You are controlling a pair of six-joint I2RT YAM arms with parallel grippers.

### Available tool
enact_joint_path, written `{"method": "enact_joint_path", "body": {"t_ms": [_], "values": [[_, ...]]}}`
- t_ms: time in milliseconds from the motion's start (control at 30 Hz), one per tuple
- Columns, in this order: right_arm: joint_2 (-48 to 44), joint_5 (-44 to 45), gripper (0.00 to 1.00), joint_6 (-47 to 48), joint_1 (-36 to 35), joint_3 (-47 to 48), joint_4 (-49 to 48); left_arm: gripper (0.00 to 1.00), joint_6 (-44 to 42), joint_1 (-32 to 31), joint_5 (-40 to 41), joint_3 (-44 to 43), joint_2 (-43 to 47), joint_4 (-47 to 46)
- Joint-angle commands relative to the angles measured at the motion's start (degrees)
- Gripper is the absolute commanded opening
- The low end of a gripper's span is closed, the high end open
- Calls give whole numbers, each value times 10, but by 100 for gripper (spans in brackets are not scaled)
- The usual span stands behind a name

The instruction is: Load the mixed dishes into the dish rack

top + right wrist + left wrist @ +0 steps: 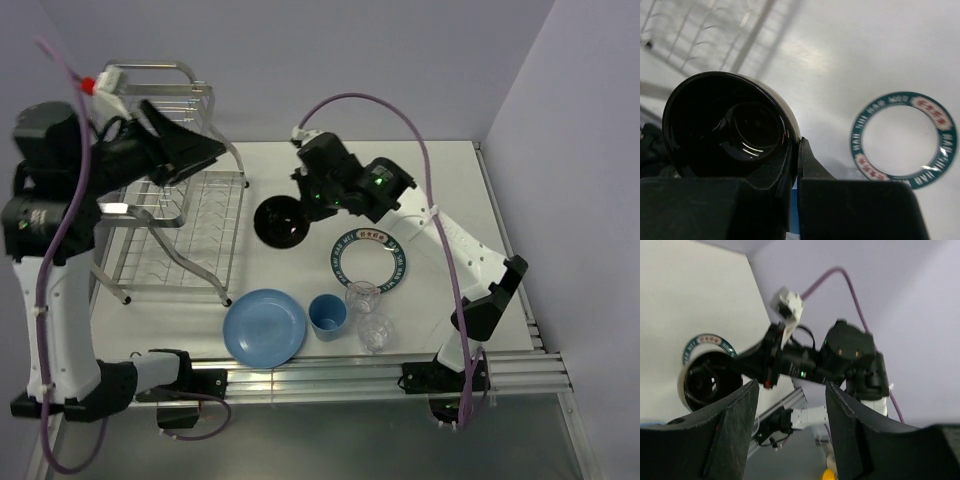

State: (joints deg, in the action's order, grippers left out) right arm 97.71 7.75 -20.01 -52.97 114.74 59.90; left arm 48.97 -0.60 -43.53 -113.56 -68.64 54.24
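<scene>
My right gripper [305, 205] is shut on the rim of the small black bowl [281, 222], holding it tilted above the table just right of the dish rack [175, 215]; the bowl takes up the left part of the right wrist view [730, 130], pinched by my right gripper [796, 155], and shows in the left wrist view [707, 382]. My left gripper [205, 150] is open and empty, raised over the rack's top tier. The white plate with lettered rim [368, 260], light-blue plate [264, 326], light-blue cup [327, 316] and two clear glasses [363, 298] [376, 333] sit on the table.
The rack stands at the table's far left. The aluminium rail [380, 368] runs along the near edge. A purple wall rises on the right side. The lettered plate also shows in the right wrist view [905, 137].
</scene>
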Motion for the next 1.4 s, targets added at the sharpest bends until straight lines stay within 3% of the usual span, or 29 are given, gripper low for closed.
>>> {"method": "enact_joint_path", "body": {"t_ms": [0, 100, 333, 500, 733, 1133, 1233, 1300, 1367], "values": [[-67, -1, 0, -13, 67, -21, -43, 62, 17, -141, 108, -32, -33, -39], [-82, 0, 0, 0, 102, -28, -30, 63, 25, -219, 175, -4, -44, -62], [-82, -14, 0, -2, 116, 14, 13, 62, -26, -279, 277, 20, -52, 12], [-89, -38, 0, -20, 115, 31, 29, 61, -42, -361, 400, 54, -54, 40], [-98, -45, 0, -25, 114, 37, 36, 60, -57, -432, 483, 91, -77, 64], [-111, -57, 0, -25, 94, 38, 30, 55, -77, -446, 548, 93, -117, 97], [-110, -59, 0, -22, 85, 44, 30, 43, -86, -446, 544, 89, -127, 100], [-107, -57, 0, -18, 78, 51, 30, 24, -92, -447, 534, 88, -133, 93], [-109, -57, 0, -17, 75, 53, 29, 13, -98, -447, 517, 91, -132, 86]]}}
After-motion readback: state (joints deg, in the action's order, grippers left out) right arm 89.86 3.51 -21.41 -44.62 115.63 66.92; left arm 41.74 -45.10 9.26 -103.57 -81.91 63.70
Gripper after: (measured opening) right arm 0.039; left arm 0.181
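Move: The black bowl, still pinched by its right rim in the right gripper, has its middle about 6 cm left of, 2 cm back from and 2 cm below that hand; from the left hand it lies roughly 10 cm right, 3 cm ahead and 23 cm down. Some 30 cm below the right hand, the white plate sits 15 cm right and 4 cm ahead. The dish rack's middle is about 16 cm left, 13 cm ahead and 35 cm below the left hand. Swing the open left gripper right, then bring it down to the black bowl's free left rim, about 19 cm lower and 10 cm to the right in all, rolling the wrist some 35 degrees so its left side rises; at the end close the fingers onto that rim. With the right gripper keep the rim pinched, carry the bowl right and forward, then ease back and up while the left comes in. ##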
